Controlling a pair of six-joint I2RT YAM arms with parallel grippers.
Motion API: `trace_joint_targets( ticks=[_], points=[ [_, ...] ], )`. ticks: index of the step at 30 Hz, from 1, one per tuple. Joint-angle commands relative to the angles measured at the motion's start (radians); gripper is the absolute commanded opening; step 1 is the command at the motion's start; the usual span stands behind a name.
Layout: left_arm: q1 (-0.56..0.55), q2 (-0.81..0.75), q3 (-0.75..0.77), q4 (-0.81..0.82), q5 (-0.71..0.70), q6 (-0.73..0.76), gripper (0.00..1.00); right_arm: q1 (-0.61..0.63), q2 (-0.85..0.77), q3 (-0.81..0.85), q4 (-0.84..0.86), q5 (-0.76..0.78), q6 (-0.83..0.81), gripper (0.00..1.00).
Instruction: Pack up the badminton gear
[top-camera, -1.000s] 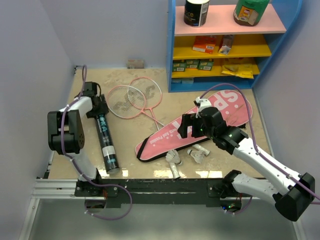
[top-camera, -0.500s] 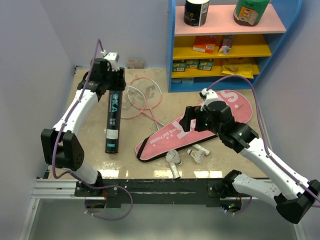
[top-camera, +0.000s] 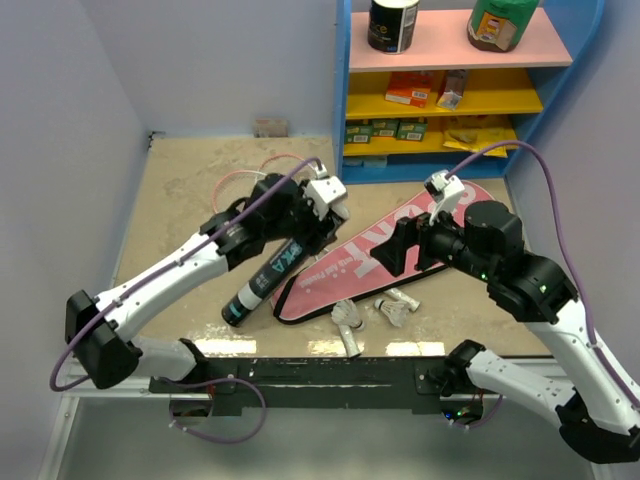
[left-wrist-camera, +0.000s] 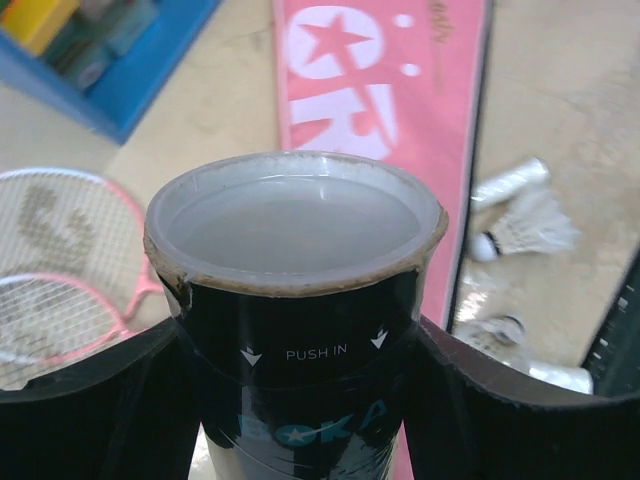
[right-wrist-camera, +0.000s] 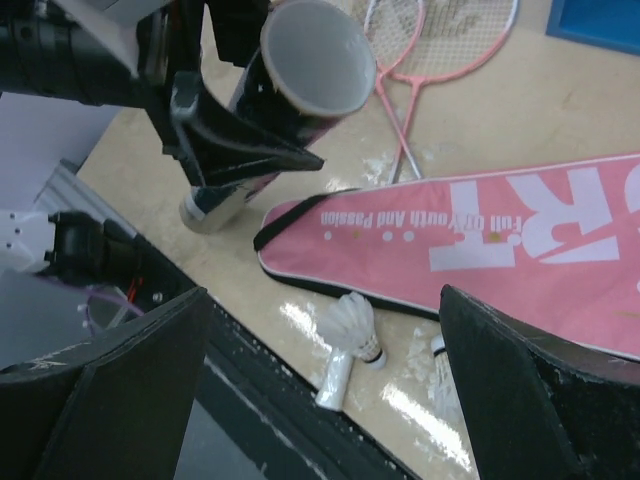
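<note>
My left gripper is shut on the long black shuttle tube near its upper end. The tube hangs tilted, its open mouth toward the pink bag and its lower end by the table's front. The black fingers press both sides of the tube. Two pink-framed rackets lie behind, mostly hidden by the left arm in the top view. My right gripper hovers open over the bag, nothing between its fingers. Two white shuttlecocks lie in front of the bag, one below the right gripper.
A blue shelf unit with boxes and jars stands at the back right. A small box sits against the back wall. The black front rail runs just in front of the shuttlecocks. Grey walls close in left and right.
The left arm has carried the tube from the left side to the middle, tilting it toward the bag's near end. The right gripper has risen over the bag.
</note>
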Motion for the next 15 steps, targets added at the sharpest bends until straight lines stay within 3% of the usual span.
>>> trace_joint_targets(
  ticks=[1, 8, 15],
  points=[
    [-0.101, -0.083, -0.087, 0.092, 0.047, 0.052, 0.02, 0.000, -0.054, 0.027, -0.107, -0.132, -0.042, 0.97],
    [-0.242, -0.207, -0.231, 0.170, 0.145, 0.090, 0.03, -0.001, -0.126, 0.003, -0.084, -0.295, -0.046, 0.81],
    [-0.269, -0.327, -0.352, 0.286, 0.237, 0.067, 0.04, -0.001, -0.142, -0.062, -0.032, -0.410, -0.004, 0.66]
  ],
)
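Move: The badminton tube is already in the left fingers, gripped just below its lid end; that end lies some 4 cm ahead, 4 cm to the right and 4 cm above the left hand. From the empty right hand, the lid end is about 9 cm ahead, 9 cm left and 4 cm lower. Far below the right hand, some 32 cm down and 3 cm back, lie the left shuttlecock 8 cm left and the right shuttlecock 4 cm right; the pink bag's middle is 14 cm ahead, 2 cm right. The tube, still firmly between the left fingers, is drawn back about 14 cm and swung clockwise some 25 degrees, so its lid end comes round in front of the right hand. The right hand backs off about 7 cm towards the base, turns counter-clockwise to face that end, and narrows its wide-open fingers to roughly two thirds, touching nothing yet. ##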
